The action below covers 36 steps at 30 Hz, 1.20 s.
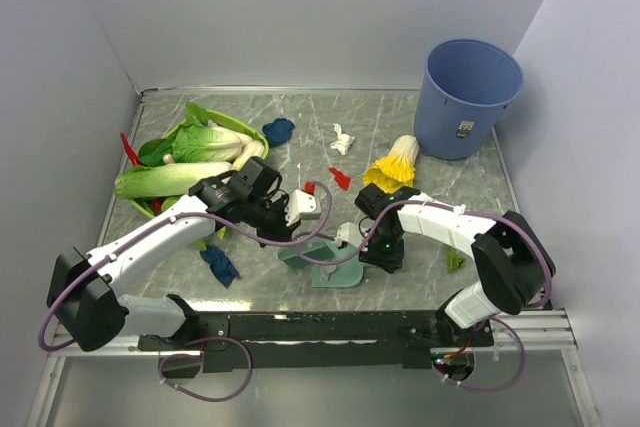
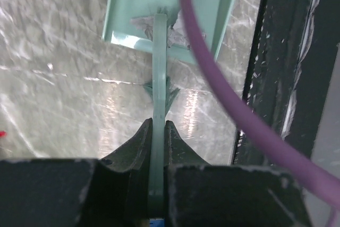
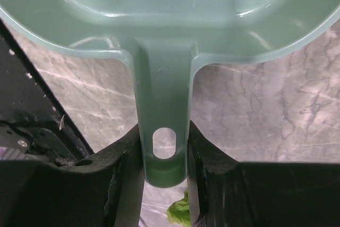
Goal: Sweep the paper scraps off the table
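Note:
My right gripper (image 1: 366, 257) (image 3: 164, 136) is shut on the handle of a pale green dustpan (image 1: 336, 273) (image 3: 159, 3), which lies flat on the table (image 1: 420, 127) near the front edge. My left gripper (image 1: 289, 235) (image 2: 158, 127) is shut on a thin green sweeping tool (image 1: 296, 254) (image 2: 159, 67), seen edge-on, whose far end reaches the dustpan (image 2: 212, 9). Pale crumpled bits (image 2: 142, 24) lie in the pan. Loose paper scraps lie around: dark blue (image 1: 278, 130) (image 1: 219, 264), white (image 1: 343, 139), red (image 1: 340, 178) and green (image 1: 455, 260) (image 3: 179, 212).
Large leafy green vegetables (image 1: 185, 162) lie piled at the left. A yellow-and-white frilly vegetable (image 1: 393, 165) lies behind the right arm. A blue bin (image 1: 466, 97) stands at the back right corner. Pale walls enclose the table, and a black rail (image 2: 287, 78) runs along the near edge.

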Each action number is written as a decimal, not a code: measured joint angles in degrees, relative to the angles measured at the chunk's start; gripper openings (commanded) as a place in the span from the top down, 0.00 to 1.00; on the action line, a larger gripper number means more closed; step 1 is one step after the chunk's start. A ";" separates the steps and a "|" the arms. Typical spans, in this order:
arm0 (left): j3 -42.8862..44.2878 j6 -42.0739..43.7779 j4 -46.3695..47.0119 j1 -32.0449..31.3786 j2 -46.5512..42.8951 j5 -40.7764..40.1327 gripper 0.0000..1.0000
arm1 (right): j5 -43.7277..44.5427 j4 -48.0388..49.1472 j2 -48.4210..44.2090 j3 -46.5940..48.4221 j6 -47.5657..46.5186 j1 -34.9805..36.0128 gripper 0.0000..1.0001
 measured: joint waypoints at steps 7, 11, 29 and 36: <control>0.31 8.35 -1.97 -0.15 -4.20 -0.92 0.99 | -0.09 5.07 -1.31 -3.76 -0.17 -0.24 1.00; 0.31 11.39 -6.84 -0.22 -9.40 -3.34 0.99 | -0.61 6.60 -1.31 -4.20 -0.17 -0.92 1.00; -6.99 11.19 -27.47 -0.33 -18.82 -30.53 0.99 | -1.53 8.46 -1.68 -4.98 -0.20 -1.90 1.00; -8.00 10.64 -21.66 -0.37 -16.76 -28.30 0.99 | 0.33 5.33 -1.03 -3.50 -0.17 -1.90 1.00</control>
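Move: The left hand, holding the brush at the dustpan's mouth, has the blue scrap about 16 cm to its left, 6 cm back and 14 cm below. The dustpan's tray lies some 10 cm right and 5 cm back of this hand, also 14 cm below; the vegetable basket is about 14 cm ahead, 20 cm left and 10 cm lower. From the right hand, holding the dustpan, the blue scrap is roughly 38 cm left, 5 cm back and 3 cm below. Brush lifted off the dustpan, the left hand swings about 15 cm left, then dips towards the blue scrap. ##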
